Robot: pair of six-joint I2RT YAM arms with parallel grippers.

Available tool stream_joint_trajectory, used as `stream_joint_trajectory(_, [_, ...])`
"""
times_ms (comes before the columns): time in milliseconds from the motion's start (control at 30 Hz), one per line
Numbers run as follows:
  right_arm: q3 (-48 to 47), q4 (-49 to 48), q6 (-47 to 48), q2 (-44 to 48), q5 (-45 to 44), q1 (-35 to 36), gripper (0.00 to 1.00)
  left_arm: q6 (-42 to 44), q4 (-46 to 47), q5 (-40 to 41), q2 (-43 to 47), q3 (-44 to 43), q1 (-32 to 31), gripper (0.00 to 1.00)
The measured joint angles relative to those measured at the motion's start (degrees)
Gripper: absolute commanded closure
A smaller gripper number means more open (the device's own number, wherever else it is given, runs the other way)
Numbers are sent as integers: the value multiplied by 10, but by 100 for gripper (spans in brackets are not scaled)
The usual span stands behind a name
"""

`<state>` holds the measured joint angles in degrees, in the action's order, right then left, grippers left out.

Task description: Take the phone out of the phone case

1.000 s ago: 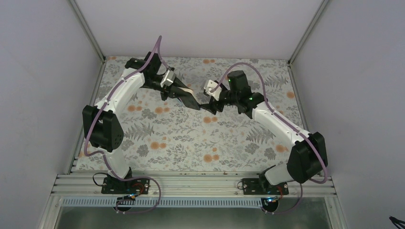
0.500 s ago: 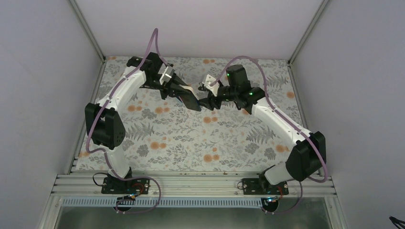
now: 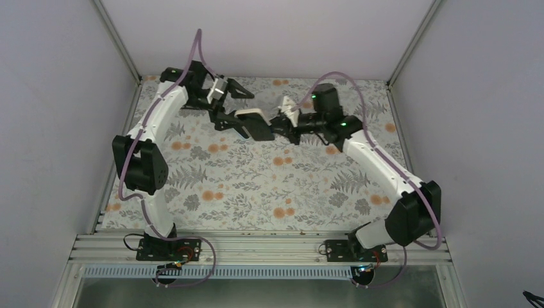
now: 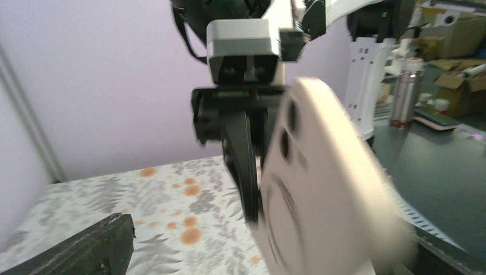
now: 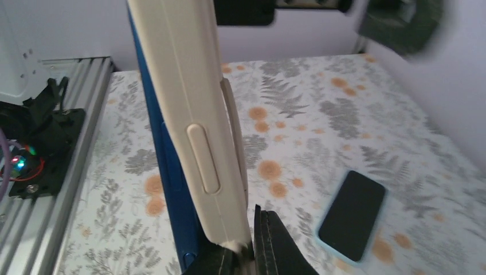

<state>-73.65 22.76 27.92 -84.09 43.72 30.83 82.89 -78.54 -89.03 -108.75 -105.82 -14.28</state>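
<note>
A cream phone case (image 5: pixel 189 97) with a blue phone (image 5: pixel 150 132) pressed along its side stands on end in the right wrist view. My right gripper (image 5: pixel 252 232) is shut on its lower end. From above, the case (image 3: pixel 250 114) hangs over the back middle of the table, its dark face (image 3: pixel 260 129) turned toward the arms, and the right gripper (image 3: pixel 277 125) holds its right end. My left gripper (image 3: pixel 242 109) is open, one finger on either side of the case's left end, not pinching it. The left wrist view shows the case's blurred back (image 4: pixel 321 189).
A second phone in a light blue case (image 5: pixel 352 215) lies flat on the floral table (image 3: pixel 256 186), seen whole only from the right wrist. The metal rail (image 3: pixel 256 247) runs along the near edge, and pale walls enclose the other three sides.
The left gripper has opened and let go of the case, moving a little toward the back of the table. The right gripper has shut on the case's right end.
</note>
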Motion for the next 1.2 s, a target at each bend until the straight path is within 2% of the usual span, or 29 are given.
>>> stream_joint_trajectory(133, [5,26,28,40,40,-90,96,-24,25,26,2,-49,45,0])
stream_joint_trajectory(200, [4,55,54,50,47,-130,96,-83,97,55,16,-55,64,0])
stream_joint_trajectory(233, [4,71,68,52,48,-145,96,-129,162,85,38,-37,73,0])
stream_joint_trajectory(333, [4,110,87,42,51,-163,96,-242,362,193,127,71,71,0])
stream_joint_trajectory(400, [-2,121,81,19,60,-168,96,-291,486,278,186,151,45,0])
stream_joint_trajectory(467, [-27,126,49,-31,83,-179,96,-317,629,378,243,254,-6,0])
stream_joint_trajectory(533, [-63,119,2,-90,103,-193,96,-336,718,461,267,321,-62,0])
stream_joint_trajectory(633, [-127,91,-103,-185,127,-217,96,-358,849,590,257,396,-143,0])
stream_joint_trajectory(867, [-221,37,-315,-286,100,-231,96,-369,1049,810,205,453,-230,0])
stream_joint_trajectory(1067, [-273,22,-398,-299,55,-223,96,-325,1200,905,130,473,-286,0])
stream_joint_trajectory(1200, [-281,17,-422,-307,45,-221,96,-310,1249,941,80,471,-302,0])
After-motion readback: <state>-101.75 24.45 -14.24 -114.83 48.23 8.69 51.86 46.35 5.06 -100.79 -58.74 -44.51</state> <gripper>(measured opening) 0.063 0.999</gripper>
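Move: Just right of the left hand's open fingers, the phone in its beige case hangs about 6 cm to the right, 3 cm back and 2 cm lower. From the right hand, which already pinches its long edge, the cased phone's middle is some 4 cm left and 3 cm up, level fore and aft. The blue-rimmed phone lies on the table roughly 25 cm ahead of the right hand, 12 cm left and 28 cm below. Keeping its pinch on the case's long edge, the right hand draws the phone about 10 cm right, away from the left fingers, then swings it some 20 cm forward and a little down, tilting and turning clockwise. The left hand, still wide open and empty, first goes forward, left and up, then sweeps right and down, its fingers turning counter-clockwise to point forward-right at the phone. ##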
